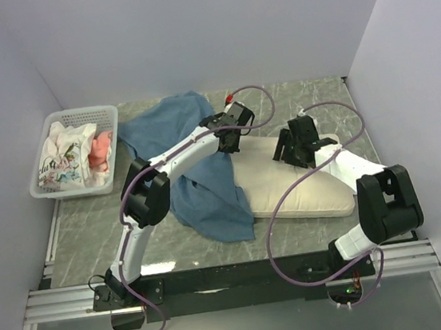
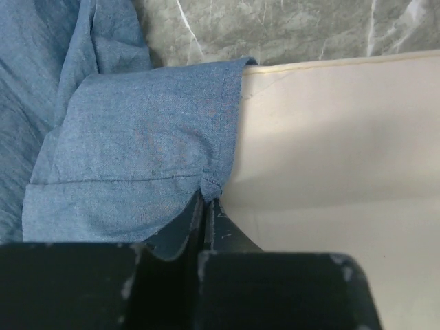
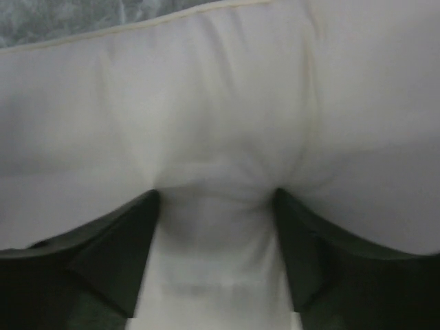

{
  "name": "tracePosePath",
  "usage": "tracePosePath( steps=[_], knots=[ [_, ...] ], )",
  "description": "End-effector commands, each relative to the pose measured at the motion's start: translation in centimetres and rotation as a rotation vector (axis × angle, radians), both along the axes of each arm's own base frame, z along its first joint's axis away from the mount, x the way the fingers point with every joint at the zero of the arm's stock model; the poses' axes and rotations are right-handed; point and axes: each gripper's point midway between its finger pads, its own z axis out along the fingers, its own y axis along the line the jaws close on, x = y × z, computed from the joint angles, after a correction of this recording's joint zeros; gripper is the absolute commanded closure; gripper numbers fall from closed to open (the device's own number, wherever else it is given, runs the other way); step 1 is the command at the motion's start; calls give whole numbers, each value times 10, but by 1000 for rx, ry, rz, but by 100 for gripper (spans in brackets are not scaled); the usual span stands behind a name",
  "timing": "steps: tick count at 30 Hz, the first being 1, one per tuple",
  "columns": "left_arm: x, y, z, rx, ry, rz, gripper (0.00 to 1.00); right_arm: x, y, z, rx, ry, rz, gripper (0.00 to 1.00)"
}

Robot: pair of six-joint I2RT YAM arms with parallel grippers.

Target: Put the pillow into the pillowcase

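The cream pillow [image 1: 299, 183] lies plain face up on the right half of the table. The blue pillowcase [image 1: 204, 191] lies crumpled to its left, with its edge over the pillow's left end. My left gripper [image 1: 229, 140] is shut on the hem of the pillowcase [image 2: 137, 158], right beside the pillow [image 2: 330, 151]. My right gripper [image 1: 295, 148] is pressed into the pillow's far side. In the right wrist view its fingers [image 3: 130, 247] squeeze a puckered bulge of the pillow [image 3: 220, 124] between them. The bear print is hidden.
A white plastic basket [image 1: 56, 189] holding white floral and pink cloths stands at the far left. Grey marble table [image 1: 107, 227] shows around the fabrics. White walls close in the back and both sides.
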Motion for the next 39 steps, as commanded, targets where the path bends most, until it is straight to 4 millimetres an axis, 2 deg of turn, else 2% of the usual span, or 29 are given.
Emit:
tracePosePath(
  steps=[1, 3, 4, 5, 7, 10, 11, 15, 17, 18, 20, 21, 22, 25, 27, 29, 32, 35, 36, 38, 39],
  knots=[
    [5, -13, 40, -69, -47, -40, 99, -25, 30, -33, 113, 91, 108, 64],
    [5, -19, 51, -98, -56, -57, 99, -27, 36, -27, 146, 76, 129, 84],
    [3, -21, 59, -116, -67, -62, 99, -28, 39, -23, 160, 68, 135, 100],
    [3, -23, 66, -128, -77, -65, 99, -28, 41, -12, 181, 39, 141, 100],
    [4, -26, 80, -143, -103, -67, 99, -31, 46, -2, 205, 12, 151, 100],
    [2, -32, 92, -178, -108, -93, 99, -36, 55, 22, 244, -41, 168, 100],
    [1, -38, 97, -199, -113, -106, 99, -38, 62, 36, 277, -74, 189, 100],
    [-7, -70, 122, -306, -125, -200, 99, -47, 80, 78, 355, -163, 225, 100],
    [-18, -86, 133, -339, -134, -242, 99, -51, 82, 103, 364, -215, 237, 100],
    [-19, -92, 144, -365, -152, -253, 99, -52, 81, 109, 364, -228, 234, 100],
    [-32, -109, 158, -444, -140, -314, 99, -55, 80, 129, 372, -271, 237, 100],
    [-35, -116, 175, -495, -166, -334, 99, -56, 79, 133, 383, -282, 232, 100],
    [-39, -122, 183, -531, -167, -348, 99, -59, 82, 141, 403, -299, 246, 100],
    [-53, -138, 214, -646, -188, -423, 99, -60, 85, 141, 422, -309, 237, 100],
    [-60, -146, 224, -698, -179, -473, 96, -62, 87, 129, 430, -290, 230, 100],
    [-59, -149, 224, -707, -171, -482, 95, -62, 87, 113, 436, -272, 223, 100],
    [-52, -151, 208, -673, -147, -471, 91, -62, 88, 91, 435, -236, 211, 100],
    [-42, -147, 178, -631, -98, -433, 87, -59, 87, 74, 417, -208, 201, 100],
    [-42, -144, 166, -612, -81, -424, 82, -58, 87, 69, 412, -197, 199, 100],
    [-42, -139, 163, -595, -86, -411, 70, -56, 86, 62, 390, -175, 203, 100],
    [-40, -134, 156, -570, -87, -395, 59, -55, 86, 62, 382, -175, 204, 100]
  ],
)
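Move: The left hand already pinches the pillowcase's opening edge; the pillow's middle lies about 15 cm to its right, 9 cm back and a few centimetres below. The right hand stands open with its fingertips at the pillow's top, the pillow's middle some 4 cm back, 1 cm left and 3 cm lower. From the right hand, the pillowcase's middle is about 28 cm left and 2 cm back. Left hauls the held pillowcase up and right some 15 cm, then opens; right pinches the pillow, lifting it back-left. ##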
